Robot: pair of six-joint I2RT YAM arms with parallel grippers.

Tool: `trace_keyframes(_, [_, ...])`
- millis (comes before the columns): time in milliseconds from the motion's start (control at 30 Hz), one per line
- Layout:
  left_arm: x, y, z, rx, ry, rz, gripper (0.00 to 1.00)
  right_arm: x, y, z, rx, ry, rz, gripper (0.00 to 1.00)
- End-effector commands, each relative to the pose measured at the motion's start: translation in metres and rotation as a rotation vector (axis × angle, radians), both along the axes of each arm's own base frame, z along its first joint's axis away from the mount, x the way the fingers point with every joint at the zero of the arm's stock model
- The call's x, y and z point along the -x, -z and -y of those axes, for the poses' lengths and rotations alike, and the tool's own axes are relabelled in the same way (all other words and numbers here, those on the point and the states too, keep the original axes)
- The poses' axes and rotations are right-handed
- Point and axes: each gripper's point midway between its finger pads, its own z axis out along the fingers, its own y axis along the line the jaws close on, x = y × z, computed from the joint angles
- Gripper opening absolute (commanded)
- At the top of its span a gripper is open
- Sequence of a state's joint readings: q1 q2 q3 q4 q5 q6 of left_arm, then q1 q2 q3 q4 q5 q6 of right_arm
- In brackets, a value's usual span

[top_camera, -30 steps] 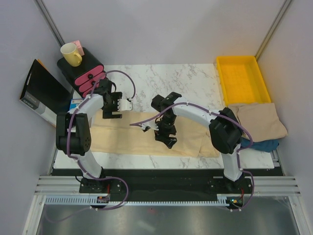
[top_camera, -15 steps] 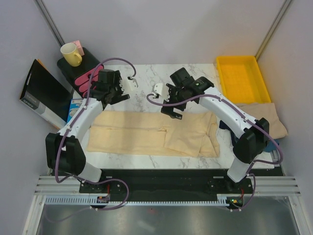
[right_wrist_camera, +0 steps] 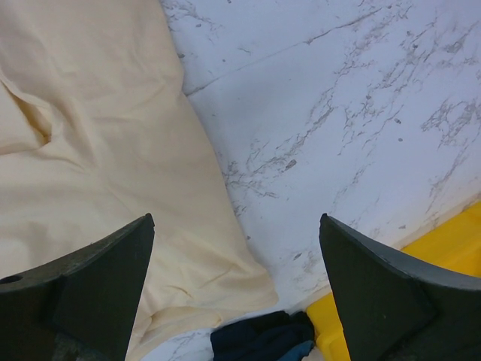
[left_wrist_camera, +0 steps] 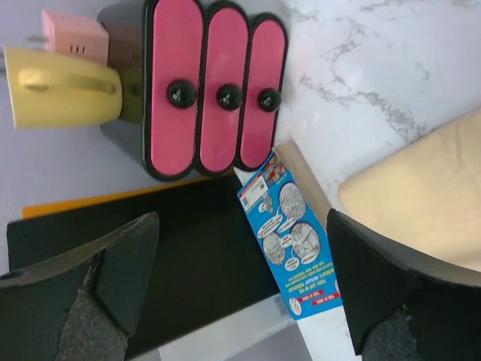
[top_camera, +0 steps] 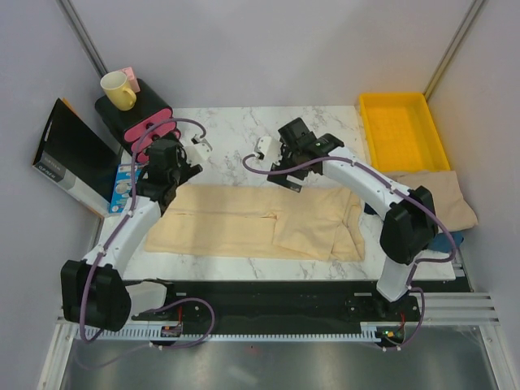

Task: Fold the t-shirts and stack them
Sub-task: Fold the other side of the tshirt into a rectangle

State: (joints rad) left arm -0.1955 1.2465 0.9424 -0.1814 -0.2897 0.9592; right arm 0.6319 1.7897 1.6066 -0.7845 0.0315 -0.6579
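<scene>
A cream t-shirt [top_camera: 244, 223] lies flat across the near half of the marble table as a long folded band, its right part doubled over; its edge also shows in both wrist views [left_wrist_camera: 421, 195] [right_wrist_camera: 90, 150]. A second, beige t-shirt [top_camera: 426, 199] lies folded at the right, below the yellow tray. My left gripper [top_camera: 166, 172] [left_wrist_camera: 242, 226] hovers open over the shirt's far left corner, pointing toward the table's left edge, holding nothing. My right gripper [top_camera: 291, 175] [right_wrist_camera: 237, 219] hangs open above the shirt's far edge near the middle, also holding nothing.
The yellow tray [top_camera: 370, 138] [right_wrist_camera: 451, 233] stands at the back right, with dark blue cloth [right_wrist_camera: 263, 335] by its near end. At the back left are pink-fronted drawers [top_camera: 146, 130] [left_wrist_camera: 214, 90], a yellow mug [top_camera: 118, 89] [left_wrist_camera: 60, 86], a black box [top_camera: 69, 154] and a blue leaflet [left_wrist_camera: 289, 233].
Both grippers have risen off the shirt and drawn back toward the far side. The right one left the shirt's middle, and the right part now lies doubled over. The right jaw opened wider.
</scene>
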Motion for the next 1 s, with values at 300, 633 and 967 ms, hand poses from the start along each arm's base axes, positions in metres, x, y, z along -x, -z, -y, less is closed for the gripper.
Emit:
trace_keyframes(300, [-0.003,-0.078,-0.04,0.193,-0.241,0.41,1.0,-0.083,-0.087,-0.078,-0.265,-0.044,0.221,0.98])
trace_keyframes(633, [-0.019,-0.145,-0.057,0.459,-0.491,0.673,1.0,-0.099,-0.094,-0.083,-0.388,0.079,0.249,0.98])
trace_keyframes(967, [-0.016,-0.133,0.008,0.316,-0.222,0.552,1.0,-0.089,-0.086,-0.042,-0.326,0.128,0.237,0.98])
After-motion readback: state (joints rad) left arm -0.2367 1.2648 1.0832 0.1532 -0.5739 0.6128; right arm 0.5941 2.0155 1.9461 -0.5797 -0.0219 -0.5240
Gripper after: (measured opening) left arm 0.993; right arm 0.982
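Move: The t-shirt lies flat behind both hands. Its middle is about 15 cm back and 23 cm right of the left gripper, some 19 cm below; from the right gripper it is about 14 cm back, 11 cm left and 14 cm below. The blue box stands 13 cm left and 5 cm back of the left gripper, the black drawers 10 cm ahead and 9 cm left. The yellow tray is roughly 34 cm right and 12 cm ahead of the right gripper. Draw both empty, wide-open grippers clear of the t-shirt. Dip the left one slightly back and left, then lift it about 13 cm and a little forward beside the drawers, pitching its fingers up some 30 degrees and finally easing right. Send the right one forward and left over bare table, about 10 cm out, rising before it sinks partway again. ##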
